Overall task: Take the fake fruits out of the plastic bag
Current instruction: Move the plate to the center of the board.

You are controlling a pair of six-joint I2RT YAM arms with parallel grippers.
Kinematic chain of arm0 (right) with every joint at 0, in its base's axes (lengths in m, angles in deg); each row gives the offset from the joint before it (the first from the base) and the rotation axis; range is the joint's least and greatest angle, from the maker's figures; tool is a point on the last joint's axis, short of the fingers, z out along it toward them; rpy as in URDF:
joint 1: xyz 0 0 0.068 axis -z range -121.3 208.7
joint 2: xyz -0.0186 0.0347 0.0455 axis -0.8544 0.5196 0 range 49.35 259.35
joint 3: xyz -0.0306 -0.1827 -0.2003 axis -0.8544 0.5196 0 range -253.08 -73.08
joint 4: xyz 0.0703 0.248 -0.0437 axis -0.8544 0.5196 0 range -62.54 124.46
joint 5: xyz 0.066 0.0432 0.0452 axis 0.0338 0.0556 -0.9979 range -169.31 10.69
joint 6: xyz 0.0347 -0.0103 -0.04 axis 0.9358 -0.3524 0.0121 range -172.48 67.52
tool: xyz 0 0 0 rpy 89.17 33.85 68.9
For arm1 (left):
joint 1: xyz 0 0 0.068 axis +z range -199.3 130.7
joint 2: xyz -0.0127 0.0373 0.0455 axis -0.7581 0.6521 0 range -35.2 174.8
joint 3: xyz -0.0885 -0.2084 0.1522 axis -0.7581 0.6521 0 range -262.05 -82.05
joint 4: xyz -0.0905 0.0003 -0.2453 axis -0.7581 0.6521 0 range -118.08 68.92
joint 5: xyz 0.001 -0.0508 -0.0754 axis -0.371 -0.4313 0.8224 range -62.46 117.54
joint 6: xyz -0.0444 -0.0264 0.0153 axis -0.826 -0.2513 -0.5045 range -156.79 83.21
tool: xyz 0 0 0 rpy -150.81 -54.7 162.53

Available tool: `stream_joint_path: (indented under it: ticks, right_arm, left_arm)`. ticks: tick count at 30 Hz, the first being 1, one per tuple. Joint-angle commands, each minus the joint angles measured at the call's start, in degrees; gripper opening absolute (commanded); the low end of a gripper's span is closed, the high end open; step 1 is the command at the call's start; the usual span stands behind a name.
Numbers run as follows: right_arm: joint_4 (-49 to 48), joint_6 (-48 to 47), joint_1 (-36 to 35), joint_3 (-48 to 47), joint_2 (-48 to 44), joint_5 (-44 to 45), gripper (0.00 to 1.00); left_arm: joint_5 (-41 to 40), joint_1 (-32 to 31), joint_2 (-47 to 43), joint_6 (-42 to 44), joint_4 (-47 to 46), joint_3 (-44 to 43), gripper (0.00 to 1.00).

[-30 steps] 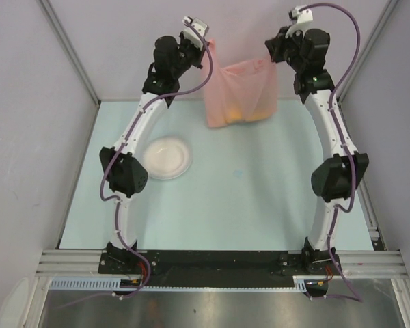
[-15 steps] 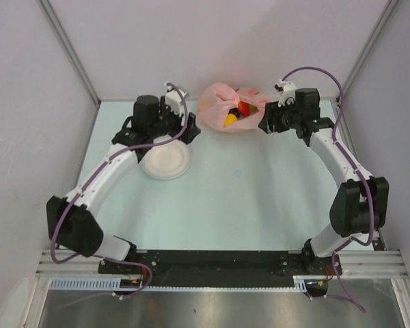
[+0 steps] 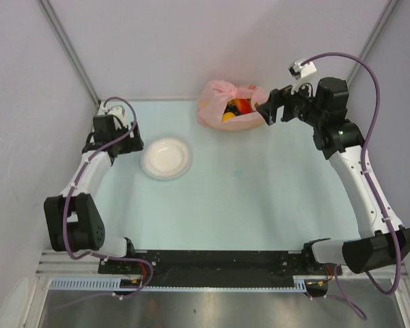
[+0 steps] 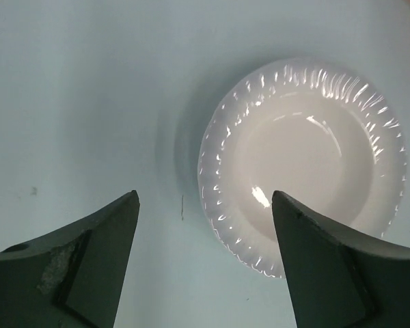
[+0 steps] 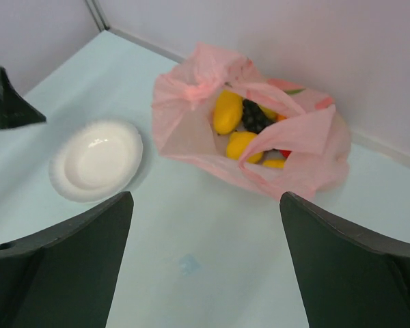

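Observation:
The pink plastic bag (image 3: 212, 102) lies slumped on the table by the back wall, its mouth gaping. Inside it show the fake fruits (image 3: 234, 109): several yellow pieces (image 5: 227, 111), a dark grape bunch (image 5: 255, 116) and a bit of red (image 5: 285, 154). A green and red edge (image 5: 295, 91) peeks out at the bag's (image 5: 191, 130) far side. My right gripper (image 3: 265, 113) hovers just right of the bag, open (image 5: 206, 198) and holding nothing. At the far left, left of the plate, my left gripper (image 3: 128, 137) is open (image 4: 205, 198) and empty.
A small white round plate (image 3: 166, 158) sits on the pale blue table (image 3: 246, 191) left of the bag, also seen as the plate (image 4: 304, 157) and the plate (image 5: 96, 160). Grey walls close in behind and at both sides.
Both grippers let go of the bag's handles and opened. The bag dropped from hanging to lying on the table. The left arm pulled back to the far left; the right arm stayed beside the bag.

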Motion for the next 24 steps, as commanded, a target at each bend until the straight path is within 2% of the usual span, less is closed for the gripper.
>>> stream_joint_path:
  ticks: [1, 6, 9, 12, 17, 18, 20, 22, 24]
  right_arm:
    - [1.5, 0.9, -1.1, -4.6, 0.9, 1.2, 0.94]
    - [5.6, -0.2, -1.6, -3.9, 1.2, 2.3, 0.93]
    - [6.6, -0.3, -2.2, -4.0, 1.4, 3.4, 0.93]
    - [7.9, -1.3, -3.0, -4.2, 1.9, 4.7, 0.93]
    - [8.4, -1.3, -3.5, -5.1, 2.8, 6.6, 0.93]
    - [8.4, -1.1, -3.6, -5.1, 3.2, 7.2, 0.93]
    - [8.2, -1.0, -3.5, -5.3, 3.3, 7.7, 0.93]
    - [8.1, -0.9, -3.5, -5.3, 3.8, 8.3, 0.93]
    - [8.2, -0.9, -3.6, -5.0, 3.9, 8.3, 0.92]
  left_arm:
    - [9.3, 3.1, 3.7, -5.0, -4.1, 3.1, 0.79]
    - [10.7, 5.1, 8.0, -7.2, -8.5, 4.2, 0.67]
    - [13.9, 7.3, 12.4, -9.0, -8.9, 3.1, 0.65]
    - [20.6, 8.9, 16.5, -10.8, -11.1, 1.9, 0.62]
    - [23.9, 8.8, 21.1, -11.4, -12.8, -0.2, 0.56]
    - [26.2, 8.9, 21.9, -11.4, -13.1, -0.4, 0.49]
    - [29.1, 8.9, 22.5, -12.0, -15.0, -0.6, 0.44]
    - [32.0, 8.6, 23.2, -12.6, -16.0, -0.6, 0.25]
    - [33.0, 8.1, 23.4, -12.3, -16.4, -0.3, 0.00]
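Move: The plate's middle lies about 10 cm to the right of the left hand, 1 cm ahead and some 13 cm below; its near rim comes almost under the fingers. The pink bag with the fruits stands about 28 cm to the right of the plate and 20 cm farther out. From the right hand, the plate is roughly 36 cm to the left, 3 cm ahead and 35 cm down. The left hand sinks about 12 cm to the plate's left rim, easing back a centimetre at first and then a little forward, while the wrist rolls so that its left side drops nearly 30 degrees and the fingers tip a bit more steeply down; late in the descent the wide-open fingers close and pinch the rim. The right hand, empty and wide open, rises slightly, then comes down to end some 4 cm lower, well short of everything. ##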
